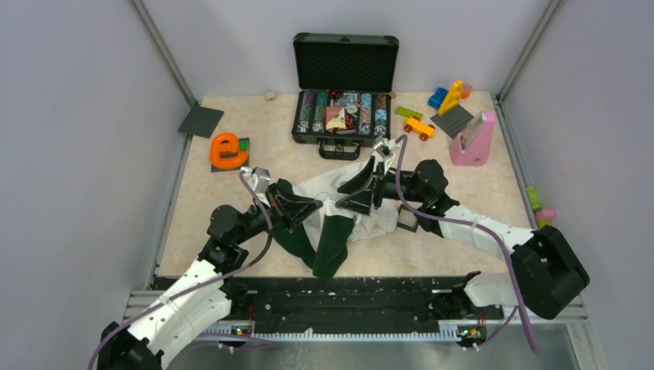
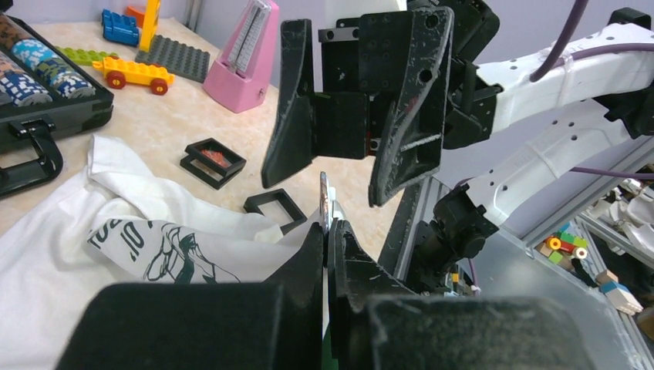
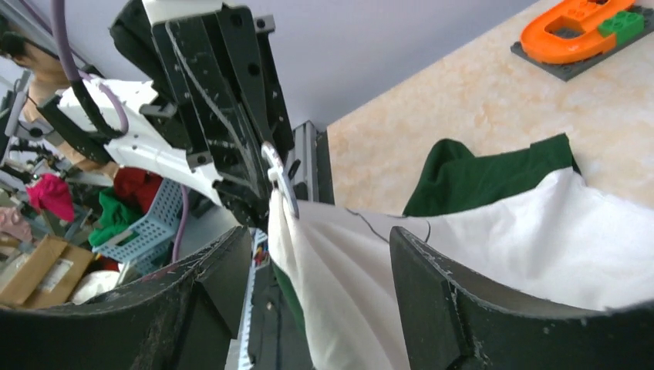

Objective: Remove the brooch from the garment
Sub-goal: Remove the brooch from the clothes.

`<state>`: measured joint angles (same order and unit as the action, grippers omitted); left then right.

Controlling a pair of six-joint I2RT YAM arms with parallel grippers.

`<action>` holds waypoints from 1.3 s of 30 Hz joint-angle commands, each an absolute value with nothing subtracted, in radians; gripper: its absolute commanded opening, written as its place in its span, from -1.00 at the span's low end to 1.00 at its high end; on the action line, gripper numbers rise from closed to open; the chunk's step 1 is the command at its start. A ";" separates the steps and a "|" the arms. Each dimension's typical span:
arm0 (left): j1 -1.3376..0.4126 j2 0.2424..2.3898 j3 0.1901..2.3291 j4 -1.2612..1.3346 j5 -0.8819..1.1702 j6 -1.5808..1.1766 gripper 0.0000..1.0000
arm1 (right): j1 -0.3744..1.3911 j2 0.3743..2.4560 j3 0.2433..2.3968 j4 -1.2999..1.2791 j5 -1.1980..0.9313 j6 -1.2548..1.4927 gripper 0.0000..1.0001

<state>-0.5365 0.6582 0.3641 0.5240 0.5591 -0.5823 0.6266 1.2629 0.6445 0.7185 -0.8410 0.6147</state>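
The garment is a white shirt with green sleeves, bunched at mid-table. My left gripper is shut on a thin round flat piece with a shiny rim, the brooch, seen edge-on and standing up from its tips. A fold of white cloth hangs from the brooch. My right gripper faces the left one, open, its fingers either side of that fold and not pressing it. From above, both grippers meet tip to tip over the shirt.
An open black case of chips stands behind the shirt. An orange letter "e" is at the left, a pink metronome and an orange toy car at the right. Small black frames lie beside the cloth.
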 commanded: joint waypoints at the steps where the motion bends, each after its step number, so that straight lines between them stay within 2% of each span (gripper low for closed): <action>1: -0.536 0.671 0.338 0.732 0.547 -0.652 -1.00 | 0.643 1.318 0.643 1.004 -0.782 0.745 0.35; 6: -0.537 0.694 0.287 0.898 0.536 -0.748 -1.00 | 0.670 1.351 0.658 1.045 -0.752 0.754 0.35; 9: -0.537 0.701 0.277 0.942 0.530 -0.774 -1.00 | 0.683 1.370 0.665 1.072 -0.766 0.764 0.25; 23: -0.537 0.686 0.265 0.962 0.516 -0.777 -1.00 | 0.721 1.420 0.687 1.128 -0.767 0.803 -0.05; 39: -0.537 0.694 0.258 0.988 0.551 -0.787 -1.00 | 0.736 1.437 0.709 1.122 -0.752 0.814 -0.25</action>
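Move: My shut left fingers already hold the brooch by its edge, its middle about 2 cm to the hand's right, 1 cm ahead and 1 cm above. From my open right hand it is about 5 cm left, 1 cm back and 1 cm higher. The garment's bulk lies some 5 cm ahead of my right hand, 4 left and 17 below; the empty frame 5 ahead, 19 right, and the filled frame 19 ahead, 20 right, both about 18 below. I bring my right hand in on the brooch, first up with a small swing forward, then left and slightly back, about 3.5 cm left and 2 cm up overall. Its fingertips tip up about 10 degrees while the fingers narrow from two-thirds to just over a third open around the cloth peak under the brooch. My left hand keeps its pinch, rises 1.5 cm and tips its fingertips up about 10 degrees. ##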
